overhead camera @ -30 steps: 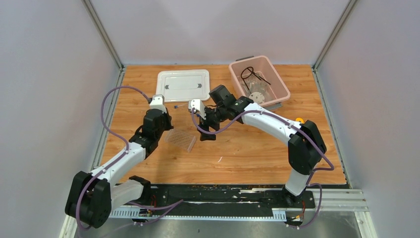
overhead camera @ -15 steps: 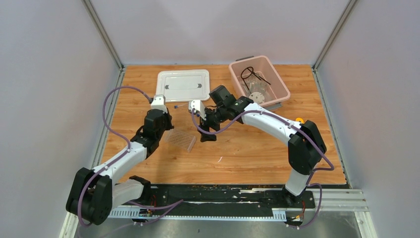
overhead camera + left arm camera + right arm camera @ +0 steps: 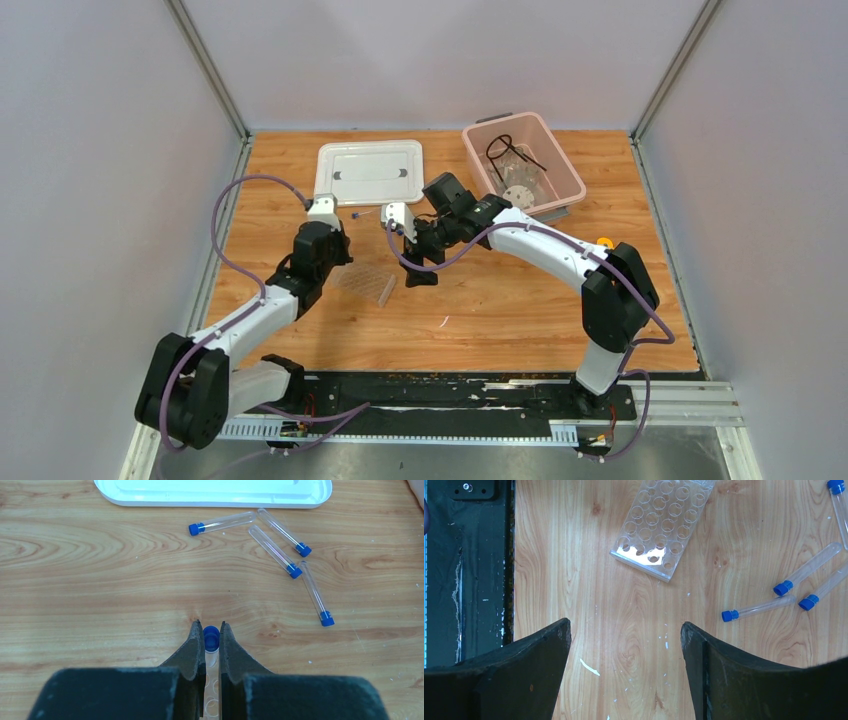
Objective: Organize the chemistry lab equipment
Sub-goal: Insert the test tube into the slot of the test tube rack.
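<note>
My left gripper (image 3: 210, 625) is shut on a clear blue-capped tube (image 3: 211, 639), held upright, cap up, at the rack. Part of the clear tube rack (image 3: 212, 700) shows below, between its fingers. Several more blue-capped tubes (image 3: 222, 522) lie loose on the wood ahead. In the top view the left gripper (image 3: 338, 262) sits at the left end of the rack (image 3: 368, 284). My right gripper (image 3: 624, 635) hangs open over bare wood with nothing in it, the rack (image 3: 664, 525) and loose tubes (image 3: 759, 609) beyond it. The black wire tripod (image 3: 505, 148) and bagged white disc (image 3: 518, 192) lie in the pink bin.
The pink bin (image 3: 575, 180) stands at the back right, its white lid (image 3: 370, 172) flat at the back centre. A small orange object (image 3: 605, 241) lies near the right arm's elbow. The black base rail (image 3: 464, 570) borders the table's near edge.
The left arm has edged slightly down towards the rack with the tube still in its grip. The right arm has not moved.
</note>
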Robot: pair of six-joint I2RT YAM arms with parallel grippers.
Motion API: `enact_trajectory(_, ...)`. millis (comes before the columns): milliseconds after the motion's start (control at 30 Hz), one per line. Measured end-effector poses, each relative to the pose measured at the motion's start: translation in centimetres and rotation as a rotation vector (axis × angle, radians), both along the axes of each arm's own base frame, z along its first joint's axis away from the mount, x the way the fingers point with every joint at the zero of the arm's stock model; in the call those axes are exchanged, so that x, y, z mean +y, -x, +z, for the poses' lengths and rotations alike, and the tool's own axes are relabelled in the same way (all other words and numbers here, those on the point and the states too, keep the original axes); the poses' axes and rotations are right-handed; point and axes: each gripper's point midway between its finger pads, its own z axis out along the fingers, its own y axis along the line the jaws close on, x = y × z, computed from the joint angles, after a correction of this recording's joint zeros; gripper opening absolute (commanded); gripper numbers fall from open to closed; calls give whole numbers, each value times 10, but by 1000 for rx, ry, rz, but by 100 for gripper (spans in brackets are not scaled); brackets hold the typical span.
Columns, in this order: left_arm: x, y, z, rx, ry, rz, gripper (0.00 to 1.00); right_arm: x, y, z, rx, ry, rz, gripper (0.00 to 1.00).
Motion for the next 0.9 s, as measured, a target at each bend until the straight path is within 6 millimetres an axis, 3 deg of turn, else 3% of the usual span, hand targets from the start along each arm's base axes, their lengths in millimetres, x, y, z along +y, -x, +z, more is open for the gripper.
enact_trajectory(367,3,5,-17,14,-33,-17,2,-1,1,-1,2,4,4,80)
enact_trajectory(667,5,9,-24,3,-55,-31,47,-2,2,-1,3,7,8,80)
enact_trajectory(733,5,9,-19,-10,-56,-34,58,-2,2,-1,3,9,10,80)
enact_trajectory(900,9,15,7,-69,-39,-23,75,-2,2,-2,0,9,14,80)
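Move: Just under the left fingers, which still pinch the blue cap of the upright test tube, lies the rack's far-left corner slot, some 6 cm down; the rack's middle is about 6 cm back and 4 cm right. One loose tube lies some 11 cm ahead and 5 cm right, another about 4 cm ahead and 14 cm right. From the idle right hand, the slot is roughly 9 cm ahead, 19 cm left and 9 cm down. Lowering the capped tube into the corner slot, the left hand sinks about 2.5 cm while easing back a centimetre, keeping its pinch. At the bottom the fingers spread wide and let go of the cap; then the hand lifts about 3 cm, accelerating and tipping its fingers slightly up, clear of the tube. ##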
